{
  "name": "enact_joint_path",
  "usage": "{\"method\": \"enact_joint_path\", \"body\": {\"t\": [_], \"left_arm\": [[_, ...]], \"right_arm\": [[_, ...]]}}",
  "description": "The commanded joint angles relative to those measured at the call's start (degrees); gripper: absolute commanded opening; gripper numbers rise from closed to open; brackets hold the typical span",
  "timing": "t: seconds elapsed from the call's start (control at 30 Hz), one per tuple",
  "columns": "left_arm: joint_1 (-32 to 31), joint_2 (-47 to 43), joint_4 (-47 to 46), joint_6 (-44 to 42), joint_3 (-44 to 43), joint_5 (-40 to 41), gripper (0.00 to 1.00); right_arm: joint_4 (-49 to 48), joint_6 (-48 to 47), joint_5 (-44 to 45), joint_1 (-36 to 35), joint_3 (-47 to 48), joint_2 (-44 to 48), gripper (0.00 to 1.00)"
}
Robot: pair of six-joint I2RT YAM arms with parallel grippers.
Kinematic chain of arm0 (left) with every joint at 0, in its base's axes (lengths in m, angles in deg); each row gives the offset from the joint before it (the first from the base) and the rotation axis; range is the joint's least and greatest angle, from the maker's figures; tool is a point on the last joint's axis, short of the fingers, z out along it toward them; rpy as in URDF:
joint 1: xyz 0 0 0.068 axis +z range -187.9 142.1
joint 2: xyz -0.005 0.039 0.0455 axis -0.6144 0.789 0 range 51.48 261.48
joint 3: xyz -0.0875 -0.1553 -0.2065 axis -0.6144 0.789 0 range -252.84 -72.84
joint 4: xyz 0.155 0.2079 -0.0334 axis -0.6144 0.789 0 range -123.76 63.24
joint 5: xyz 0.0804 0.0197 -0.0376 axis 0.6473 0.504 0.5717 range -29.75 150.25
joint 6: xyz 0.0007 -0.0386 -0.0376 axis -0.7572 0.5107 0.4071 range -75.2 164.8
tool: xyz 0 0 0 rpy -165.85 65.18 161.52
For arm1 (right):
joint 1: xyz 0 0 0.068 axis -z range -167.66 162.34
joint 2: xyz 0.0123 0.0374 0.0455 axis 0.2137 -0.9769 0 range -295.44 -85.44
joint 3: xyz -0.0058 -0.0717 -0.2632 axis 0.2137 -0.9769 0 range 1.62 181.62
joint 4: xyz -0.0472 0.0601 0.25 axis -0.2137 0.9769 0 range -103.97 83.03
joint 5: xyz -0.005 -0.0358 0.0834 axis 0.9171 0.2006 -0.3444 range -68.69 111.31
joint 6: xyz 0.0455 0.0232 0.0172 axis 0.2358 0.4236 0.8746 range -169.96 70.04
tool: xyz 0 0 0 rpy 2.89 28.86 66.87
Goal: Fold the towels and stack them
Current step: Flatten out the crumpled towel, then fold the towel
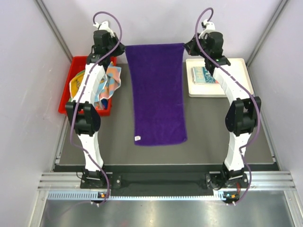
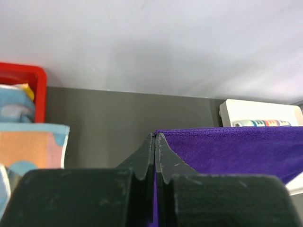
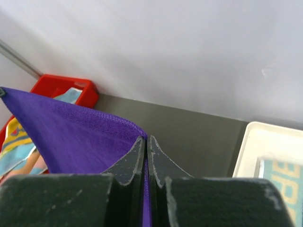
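Note:
A deep purple towel [image 1: 158,94] hangs stretched between both grippers at the far side, and its lower end lies on the dark table with a small white tag at the near left corner. My left gripper [image 1: 122,48] is shut on the far left corner; in the left wrist view the jaws [image 2: 155,137] pinch purple cloth [image 2: 236,151]. My right gripper [image 1: 188,47] is shut on the far right corner, also seen in the right wrist view [image 3: 145,139] with the cloth [image 3: 71,132]. A folded teal and white towel [image 1: 204,74] lies on the white tray [image 1: 236,90].
A red bin [image 1: 66,99] at the left holds several multicoloured towels [image 1: 109,82], one draped over its rim. White walls stand close behind and on both sides. The arm bases sit on a metal rail at the near edge.

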Motion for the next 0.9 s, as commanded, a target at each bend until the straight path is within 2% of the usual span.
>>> {"method": "enact_joint_path", "body": {"t": [0.0,0.2,0.37,0.67,0.87], "left_arm": [[1.4,2.4,-4.4,0.0,-4.0,0.6,0.00],[1.9,8.0,-4.9,-0.1,-8.2,0.0,0.00],[2.0,9.1,-5.0,0.8,-9.6,-1.0,0.00],[1.9,2.2,-6.3,0.6,0.9,-3.5,0.00],[1.1,-6.6,-7.7,-0.3,13.7,-5.2,0.00]], "right_arm": [[-5.1,0.8,0.7,2.7,4.9,-2.3,0.00],[-6.9,2.4,-0.3,4.0,9.7,-7.7,0.00],[-6.2,3.4,-0.8,4.6,11.4,-9.6,0.00],[-8.0,4.2,-1.7,4.6,-2.9,-1.4,0.00],[-9.4,4.9,-1.9,4.5,-17.4,6.6,0.00]]}}
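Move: Both hands hold the far corners of the spread purple towel. The table spot for its middle lies about 23 cm back and 16 cm below; from the left hand it is some 17 cm to the right, from the right hand some 11 cm to the left. The red bin is about 20 cm left of the left hand and 9 cm back. From the right hand, the white tray is about 20 cm right and 5 cm back, its folded towel 14 cm right and 5 cm back. Shut fingers of both hands keep their pinch on the purple towel's far corners, holding that edge stretched between them as they lower it towards the table. Together they push out forward roughly 4 cm while sinking, then draw back about as far and drop faster, some 9 cm down in all, fingers tipping about 10 degrees downward towards the end. ##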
